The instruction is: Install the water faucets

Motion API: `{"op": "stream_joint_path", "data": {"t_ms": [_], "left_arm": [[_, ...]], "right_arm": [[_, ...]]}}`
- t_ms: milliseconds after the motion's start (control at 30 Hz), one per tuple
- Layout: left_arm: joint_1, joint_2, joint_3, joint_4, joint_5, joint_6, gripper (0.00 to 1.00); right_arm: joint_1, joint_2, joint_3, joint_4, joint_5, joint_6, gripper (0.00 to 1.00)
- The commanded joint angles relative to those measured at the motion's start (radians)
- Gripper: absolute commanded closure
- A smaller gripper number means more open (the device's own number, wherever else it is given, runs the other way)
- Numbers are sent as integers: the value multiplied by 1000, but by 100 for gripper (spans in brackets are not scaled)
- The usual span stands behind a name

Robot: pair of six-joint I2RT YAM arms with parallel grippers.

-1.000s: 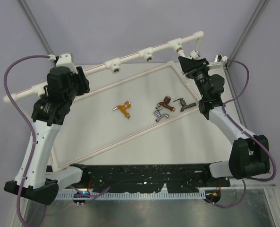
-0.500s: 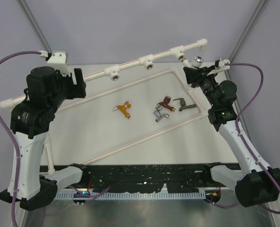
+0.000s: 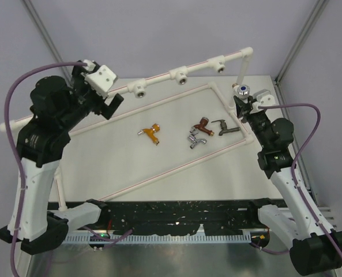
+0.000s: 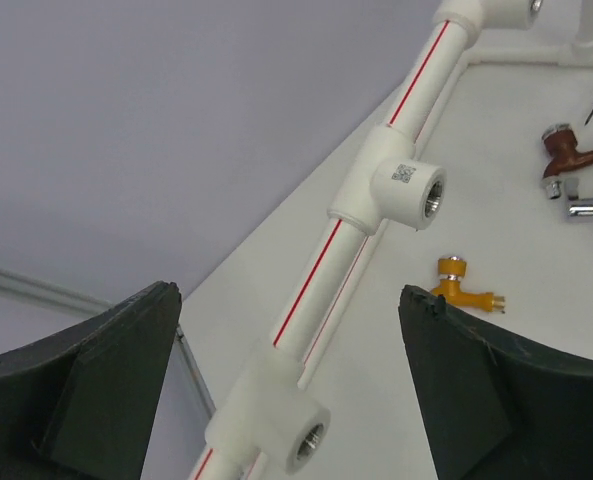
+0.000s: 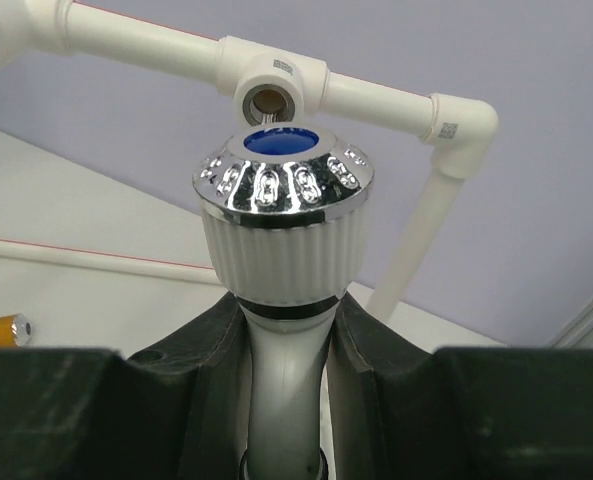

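A white faucet (image 5: 281, 235) with a ribbed knob and a chrome, blue-centred cap stands upright in my right gripper (image 5: 284, 335), which is shut on its stem. In the top view this white faucet (image 3: 240, 89) and the right gripper (image 3: 243, 101) sit in front of the white pipe frame's right-hand vertical pipe. My left gripper (image 3: 111, 101) hangs open over the frame's upper rail; in its wrist view the left gripper (image 4: 288, 293) straddles the rail without touching it. On the table lie the orange faucet (image 3: 152, 133), the copper-brown one (image 3: 203, 124), the chrome one (image 3: 196, 139) and the dark bronze-grey one (image 3: 222, 126).
The pipe frame's upper rail (image 3: 159, 79) carries further tee sockets (image 3: 139, 88) (image 3: 180, 74). Its lower pipes (image 3: 159, 171) ring the loose faucets. A vertical pipe with an elbow (image 5: 464, 126) stands behind the held faucet. The enclosure's metal posts (image 3: 297, 43) rise at the back corners.
My left gripper has opened, let go of the upper rail and swung up and right. My right gripper has drawn back from the right-hand tee socket, with the white faucet in it.
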Motion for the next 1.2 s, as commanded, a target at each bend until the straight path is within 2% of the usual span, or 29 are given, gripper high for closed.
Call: {"op": "stream_joint_path", "data": {"t_ms": [0, 133, 233, 333, 567, 667, 833, 900, 1067, 1167], "left_arm": [[-23, 113, -26, 91, 61, 269, 7], [-57, 167, -63, 151, -8, 363, 20], [-64, 194, -104, 196, -63, 392, 27], [-67, 200, -147, 223, -127, 404, 31], [-69, 190, -239, 275, -198, 438, 45], [-72, 182, -270, 292, -200, 423, 61], [-77, 173, -307, 315, -192, 398, 92], [-90, 170, -313, 318, -199, 401, 100], [-101, 173, -307, 318, -232, 389, 100], [-100, 179, -298, 318, -249, 377, 100]], "right_arm": [[3, -50, -27, 130, -20, -228, 91], [3, -41, -66, 229, -47, -357, 91], [1, -10, -78, 299, -76, -512, 92], [3, 42, -101, 446, -118, -642, 93], [3, 180, -101, 661, -182, -813, 95], [9, 251, -107, 825, -219, -909, 95], [12, 338, -54, 843, -308, -1038, 95], [12, 360, -35, 819, -352, -1118, 95], [12, 342, -23, 740, -391, -1271, 95], [13, 294, 2, 512, -367, -1383, 95]]}}
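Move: The left hand, wide open, has the pipe stretch beside the middle tee about 10 cm ahead, 2 cm to the right and 11 cm below. The middle tee sits some 12 cm ahead and 8 cm right, the second tee 7 cm ahead and 5 cm left, both equally low. For the right hand, holding the white faucet, the rightmost tee is about 11 cm ahead, 7 cm left and 3 cm up; the end elbow is 15 cm straight ahead. The left fingers close around the pipe just left of the middle tee after the hand drives about 10 cm forward and 11 cm down, its left side rolling up some 35 degrees. Meanwhile the right hand keeps its grip on the white faucet and carries it left and forward, rising slightly, towards the rightmost tee while rolling its left side down and tipping up strongly. ##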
